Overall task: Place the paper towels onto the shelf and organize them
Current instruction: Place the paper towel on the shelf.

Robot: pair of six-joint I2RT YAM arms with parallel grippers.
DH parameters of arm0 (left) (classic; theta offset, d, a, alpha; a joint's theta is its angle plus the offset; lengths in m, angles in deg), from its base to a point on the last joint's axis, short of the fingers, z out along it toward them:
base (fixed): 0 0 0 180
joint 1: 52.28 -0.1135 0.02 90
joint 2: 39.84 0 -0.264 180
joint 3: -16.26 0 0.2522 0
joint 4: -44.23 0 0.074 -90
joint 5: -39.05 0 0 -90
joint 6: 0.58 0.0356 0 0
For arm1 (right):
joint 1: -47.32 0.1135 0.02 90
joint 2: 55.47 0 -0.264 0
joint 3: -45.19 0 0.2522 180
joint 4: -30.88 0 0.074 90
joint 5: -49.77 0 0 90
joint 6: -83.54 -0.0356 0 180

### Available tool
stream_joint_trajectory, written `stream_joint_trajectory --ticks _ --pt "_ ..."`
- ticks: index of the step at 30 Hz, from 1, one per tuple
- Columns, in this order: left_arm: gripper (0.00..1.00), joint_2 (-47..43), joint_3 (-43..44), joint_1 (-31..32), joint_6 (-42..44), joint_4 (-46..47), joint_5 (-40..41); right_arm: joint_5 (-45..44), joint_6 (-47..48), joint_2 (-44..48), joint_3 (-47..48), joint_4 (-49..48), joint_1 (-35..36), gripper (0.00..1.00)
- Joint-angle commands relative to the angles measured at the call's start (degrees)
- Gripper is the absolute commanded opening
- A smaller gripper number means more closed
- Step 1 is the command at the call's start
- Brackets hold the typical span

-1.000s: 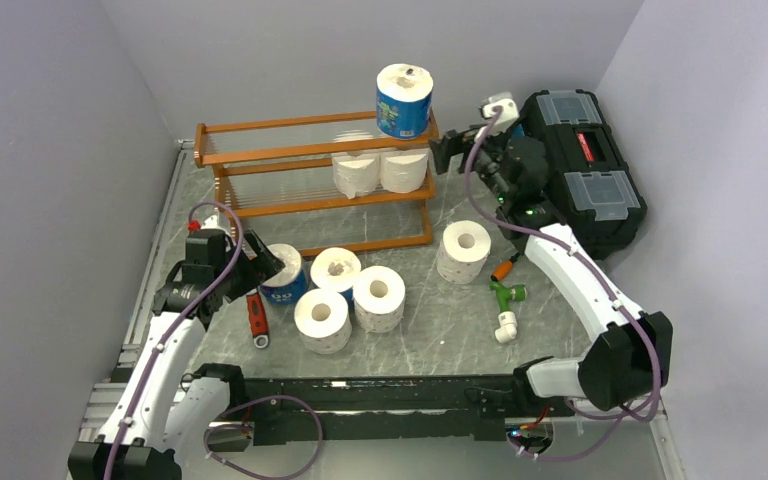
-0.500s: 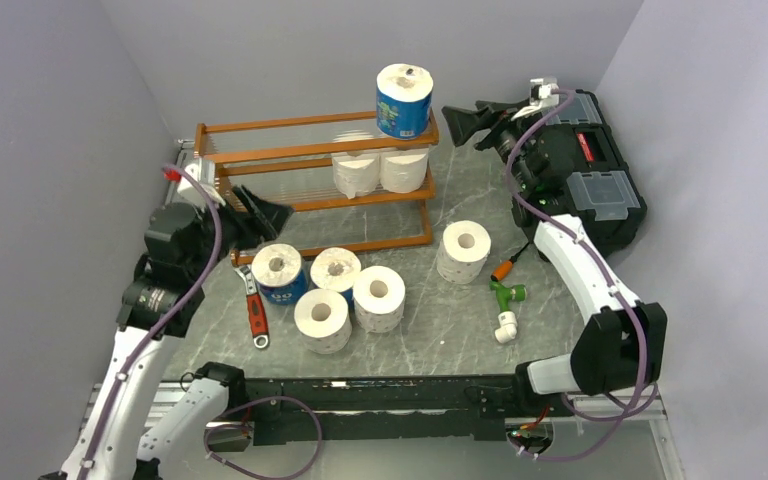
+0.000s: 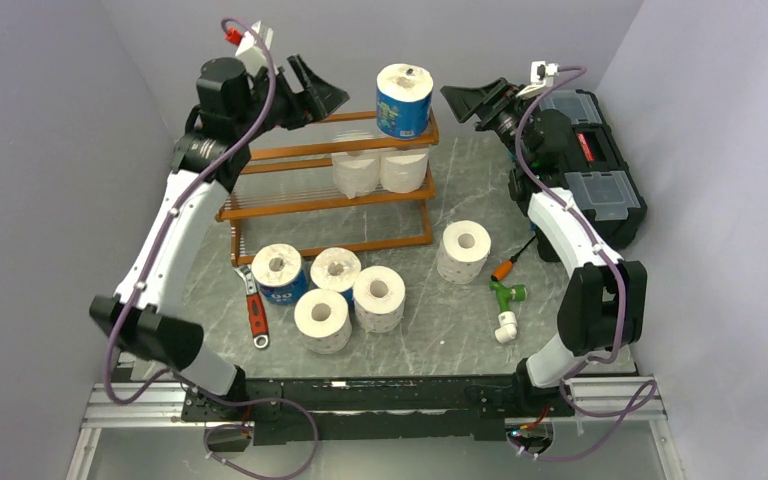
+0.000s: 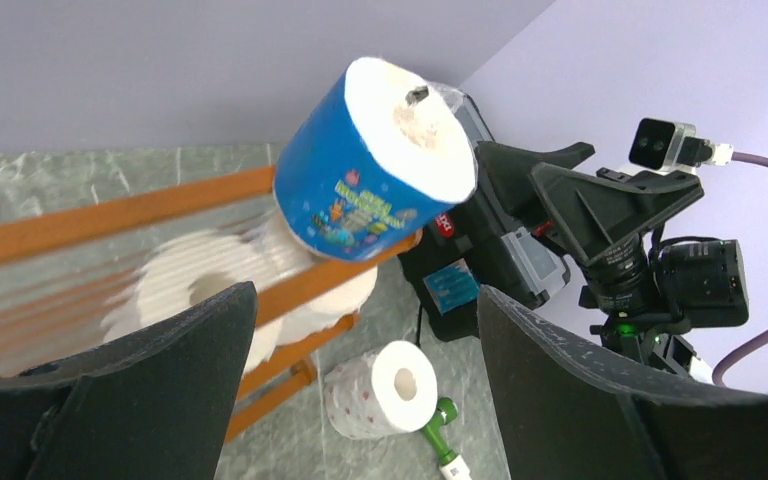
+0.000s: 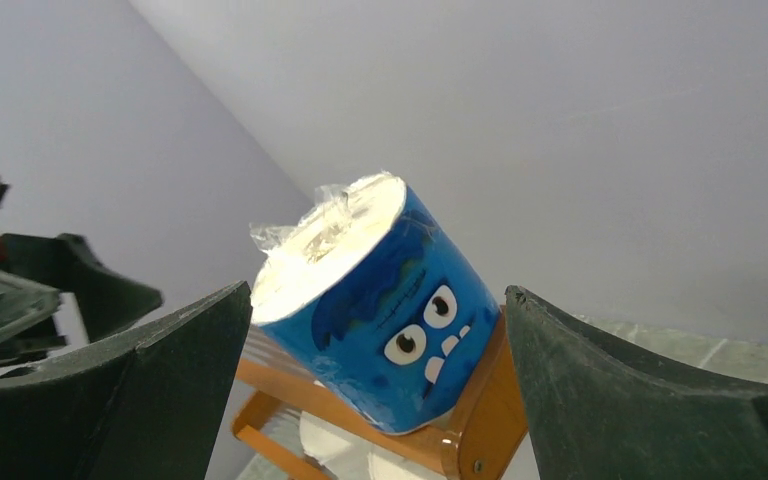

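Observation:
The shelf (image 3: 325,204) stands at the back left. A blue-wrapped paper towel (image 3: 404,100) stands upright on the right end of its top tier, and two white rolls (image 3: 380,171) sit on the middle tier. On the table lie two more blue-wrapped rolls (image 3: 280,275), two white rolls (image 3: 350,295) and a lone white roll (image 3: 464,250). My left gripper (image 3: 320,92) hangs open just left of the top roll; my right gripper (image 3: 470,100) hangs open just right of it. Neither touches it. Both wrist views frame that blue roll (image 4: 375,165) (image 5: 390,320) between empty jaws.
A black toolbox (image 3: 585,160) sits at the back right, under the right arm. A red-handled wrench (image 3: 256,312) lies left of the rolls on the table. A green and white pipe fitting (image 3: 505,300) and an orange piece (image 3: 505,268) lie right of the lone roll. Walls enclose three sides.
My left arm has swung up from the table beside a lower blue roll to the shelf's top level. The right gripper rose and moved slightly back, closer to the top roll.

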Motion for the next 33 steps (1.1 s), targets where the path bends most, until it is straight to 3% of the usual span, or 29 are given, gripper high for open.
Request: stream_joint_trajectory --ticks 1,11,25,33 --pt "0.87 6.7 8.3 0.4 -1.5 -0.2 -5.1 3.0 -5.9 -1.7 4.8 -4.7 -0.9 1.00" --pt "0.86 16.2 12.9 0.7 -5.5 4.1 -10.0 5.5 -14.5 -7.5 9.0 -7.4 -0.6 1.00" --pt "0.86 22.4 19.6 0.9 -5.7 3.7 -15.0 6.8 -8.7 -8.3 11.1 -1.9 5.4 1.00" --pt "0.86 25.0 22.2 0.8 -5.6 3.0 -16.9 6.0 -7.5 -6.3 6.5 -1.6 7.7 1.00"
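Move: The blue-wrapped paper towel stands at the right end of the top shelf, about 10 cm ahead of the left hand, some 14 cm to its right and 9 cm lower. From the right hand it is about 3 cm ahead, 11 cm to the left and 5 cm lower. The shelf's end panel is some 6 cm to the right of it. One white roll lies roughly 18 cm directly beneath it, another 10 cm left of that one. Push the blue paper towel inward with the right gripper: ease it forward a couple of centimetres, then sweep left about 8 cm while drawing back again, turning some 15 degrees counter-clockwise, fingers kept wide open against the towel's right side. Meanwhile bring the open left gripper forward and right about 7 cm each way towards the towel, dipping and coming back up partway to end 4 cm lower, turning slightly clockwise. ##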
